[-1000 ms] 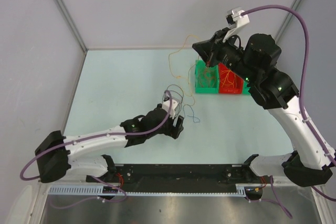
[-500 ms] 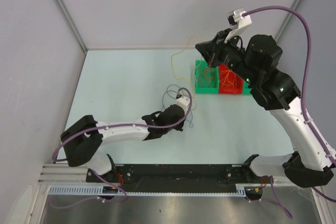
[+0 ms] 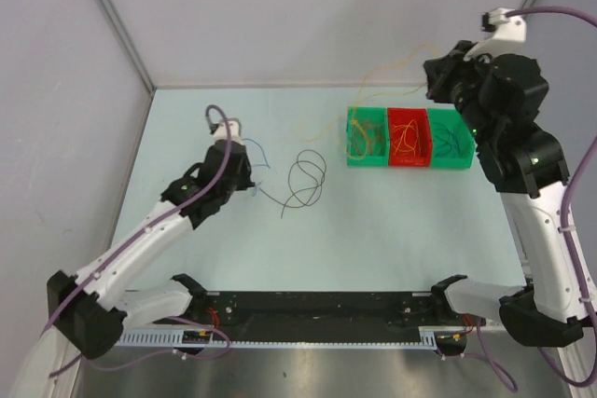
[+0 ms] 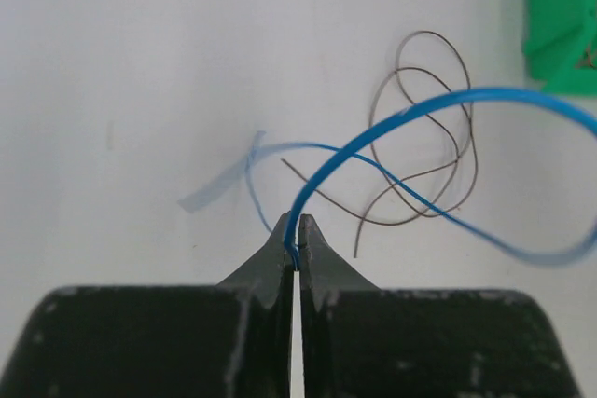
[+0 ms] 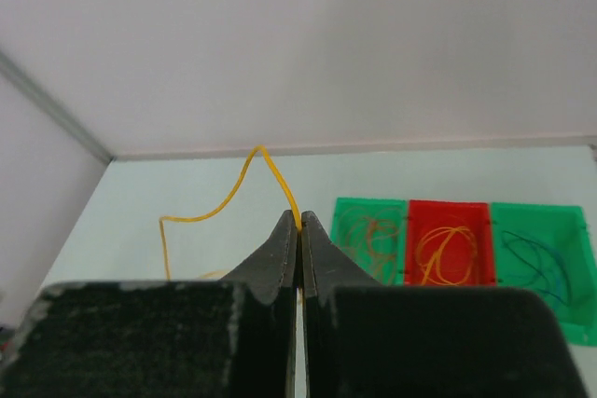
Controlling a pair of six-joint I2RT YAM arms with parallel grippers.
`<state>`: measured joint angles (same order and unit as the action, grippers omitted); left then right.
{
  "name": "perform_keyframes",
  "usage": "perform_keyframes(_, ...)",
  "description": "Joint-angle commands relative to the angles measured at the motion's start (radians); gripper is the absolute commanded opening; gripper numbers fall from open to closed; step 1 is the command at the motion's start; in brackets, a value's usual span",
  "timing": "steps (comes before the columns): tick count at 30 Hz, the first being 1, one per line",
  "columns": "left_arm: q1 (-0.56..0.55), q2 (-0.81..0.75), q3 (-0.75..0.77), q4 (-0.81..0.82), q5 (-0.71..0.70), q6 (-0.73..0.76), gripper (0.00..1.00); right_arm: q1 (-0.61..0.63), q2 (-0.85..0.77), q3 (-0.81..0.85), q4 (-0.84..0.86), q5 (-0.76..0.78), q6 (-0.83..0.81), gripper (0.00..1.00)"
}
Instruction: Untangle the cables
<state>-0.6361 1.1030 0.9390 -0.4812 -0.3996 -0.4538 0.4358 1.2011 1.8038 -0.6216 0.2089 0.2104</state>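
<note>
My left gripper (image 4: 298,230) is shut on a blue cable (image 4: 392,114) that arcs up and off to the right. In the top view the left gripper (image 3: 246,172) holds this blue cable (image 3: 262,157) at the left of the table. A dark brown cable (image 3: 306,179) lies looped on the table by itself, to the right of it. My right gripper (image 5: 299,221) is shut on an orange-yellow cable (image 5: 233,188). Seen from above, the right gripper (image 3: 433,79) is raised behind the bins, and the orange-yellow cable (image 3: 382,70) trails from it down into the left green bin (image 3: 353,116).
Three bins stand in a row at the back right: the left green bin, a red bin (image 3: 408,113) and a right green bin (image 3: 452,164), each with coiled cables inside. Grey walls close off the table at the back and on the left.
My left gripper has shut on the blue cable and swung left, pulling it off the dark brown cable. My right arm has moved to the right, drawing the orange-yellow cable with it.
</note>
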Motion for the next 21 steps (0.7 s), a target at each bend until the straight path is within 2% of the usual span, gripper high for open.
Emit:
perform_keyframes(1,0.093,-0.091,0.032,-0.2,0.044,-0.031,0.0,-0.12,-0.04,0.017,-0.015,0.011,0.053,0.0)
perform_keyframes(6,0.199,-0.107,0.021,-0.286,0.021,-0.013,0.0,-0.27,-0.037,0.026,-0.056,-0.023,0.052,0.0)
perform_keyframes(8,0.266,-0.135,0.009,-0.283,0.063,0.015,0.0,-0.34,-0.037,0.035,-0.069,-0.072,0.055,0.0)
perform_keyframes(10,0.282,-0.156,-0.002,-0.275,0.117,0.036,0.0,-0.428,-0.038,0.037,-0.072,-0.143,0.079,0.0)
perform_keyframes(13,0.282,-0.166,0.001,-0.3,0.208,0.044,0.0,-0.468,-0.025,0.023,-0.076,-0.256,0.109,0.0)
perform_keyframes(21,0.28,-0.369,-0.106,-0.264,0.419,0.043,0.0,-0.474,0.002,-0.02,-0.037,-0.238,0.145,0.0)
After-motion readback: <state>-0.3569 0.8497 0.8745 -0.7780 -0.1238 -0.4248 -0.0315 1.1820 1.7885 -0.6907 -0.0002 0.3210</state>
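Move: My right hand already holds the orange cable high up; the red box is about 29 cm ahead of it and 10 to its right, some 47 below. The left green box is equally far ahead, 3 cm left, the right green one 23 right. My left hand grips the blue cable, bound for clear table about 7 cm left and 6 back, 18 below; the dark cable's coil lies some 15 ahead and 14 right, 19 below. I sweep my right hand about 12 cm to the right at nearly the same height, turning it some 15 degrees clockwise and keeping the orange cable pinched as I line up with the red box. My left hand carries the blue cable left about 9 cm, away from the dark coil, then eases back right a little while drawing back towards my base, fingertips dipping about 10 degrees. ##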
